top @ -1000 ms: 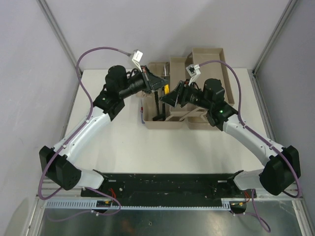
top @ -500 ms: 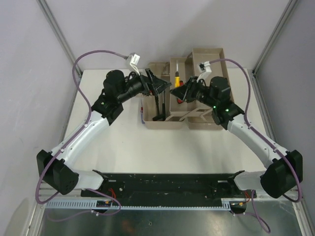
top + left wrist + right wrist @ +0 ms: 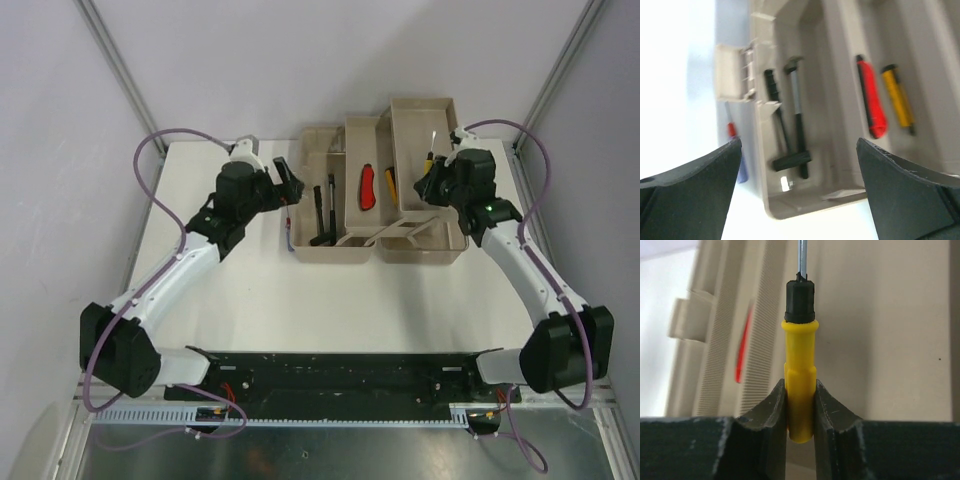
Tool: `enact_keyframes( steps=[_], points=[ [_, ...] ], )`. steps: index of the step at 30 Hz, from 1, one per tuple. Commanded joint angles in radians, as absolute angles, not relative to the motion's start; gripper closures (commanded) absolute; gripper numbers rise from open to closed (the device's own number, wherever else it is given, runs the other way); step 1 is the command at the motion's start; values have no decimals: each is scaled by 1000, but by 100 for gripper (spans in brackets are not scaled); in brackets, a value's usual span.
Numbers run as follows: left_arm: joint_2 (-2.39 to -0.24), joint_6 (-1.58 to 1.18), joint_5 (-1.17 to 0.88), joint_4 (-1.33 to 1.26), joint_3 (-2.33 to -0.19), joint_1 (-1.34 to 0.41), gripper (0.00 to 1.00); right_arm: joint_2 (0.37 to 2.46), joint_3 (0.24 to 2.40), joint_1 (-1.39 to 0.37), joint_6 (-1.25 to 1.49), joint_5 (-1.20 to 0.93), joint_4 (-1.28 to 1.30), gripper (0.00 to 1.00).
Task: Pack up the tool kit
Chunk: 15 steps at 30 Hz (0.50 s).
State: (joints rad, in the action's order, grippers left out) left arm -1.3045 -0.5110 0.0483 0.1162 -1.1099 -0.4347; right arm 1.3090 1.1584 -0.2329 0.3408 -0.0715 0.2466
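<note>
The beige tool kit [image 3: 335, 252] stands open at the table's back, its trays folded out. My right gripper [image 3: 427, 185] [image 3: 800, 390] is shut on a yellow-handled screwdriver [image 3: 430, 165] [image 3: 800, 355], whose shaft points away over the right-hand tray [image 3: 447, 112]. My left gripper [image 3: 292, 183] [image 3: 798, 145] is open with nothing between its fingers, just left of the box's left compartment. In that compartment lie two black tools [image 3: 320, 212] [image 3: 799, 125]. A red cutter [image 3: 367, 187] [image 3: 870, 100] lies in the middle tray, with a yellow tool [image 3: 899, 97] beside it.
A small red-handled screwdriver [image 3: 731, 129] lies on the white table just outside the box's left wall, near its open latch [image 3: 732, 75]. The box's folding arms [image 3: 405, 232] span the front right. Grey walls close in on both sides.
My left gripper has opened and pulled back left out of the box. My right gripper has shut on the yellow screwdriver and carried it right, over the right-hand tray.
</note>
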Motion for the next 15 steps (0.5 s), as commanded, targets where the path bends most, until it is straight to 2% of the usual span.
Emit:
enact_keyframes(
  steps=[1, 3, 5, 11, 15],
  points=[
    [-1335, -494, 234, 159, -1065, -416, 1, 1377, 1225, -231, 204, 15, 321, 91],
    [-1354, -513, 242, 162, -1050, -408, 2, 1400, 1234, -235, 189, 53, 333, 89],
    [-1373, -537, 259, 166, -1031, -400, 2, 1416, 1239, -237, 185, 95, 349, 83],
    [-1433, -606, 273, 174, -983, -367, 2, 1403, 1241, -240, 182, 173, 371, 45],
    [-1486, -628, 260, 179, -969, -354, 2, 1362, 1241, -239, 181, 182, 358, 30]
  ],
)
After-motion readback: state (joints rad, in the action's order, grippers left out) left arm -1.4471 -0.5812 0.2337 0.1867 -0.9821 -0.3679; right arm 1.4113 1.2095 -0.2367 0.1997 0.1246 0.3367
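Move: The blue screwdriver lies on the table some 24 cm below the left hand, roughly level with it and about 4 cm to its left; in the box, the mallet is 8 cm to that hand's right and 3 cm ahead, the hammer 12 cm right and 5 cm ahead. The yellow screwdriver, already in the right hand, is bound for the near floor of the right tray, about 3 cm ahead, 2 cm right and 6 cm down. The yellow knife lies 9 cm to the right hand's left and 5 cm ahead, 11 cm lower. Sinking about 4 cm into the right tray while easing right and slightly forward, the right hand rolls its left side down some 15 degrees and opens to let go of the yellow screwdriver, then edges a little farther right. The left hand, fingers still wide, drops some 13 cm and swings 6 cm left towards the blue screwdriver, tipping down and turning counter-clockwise. ##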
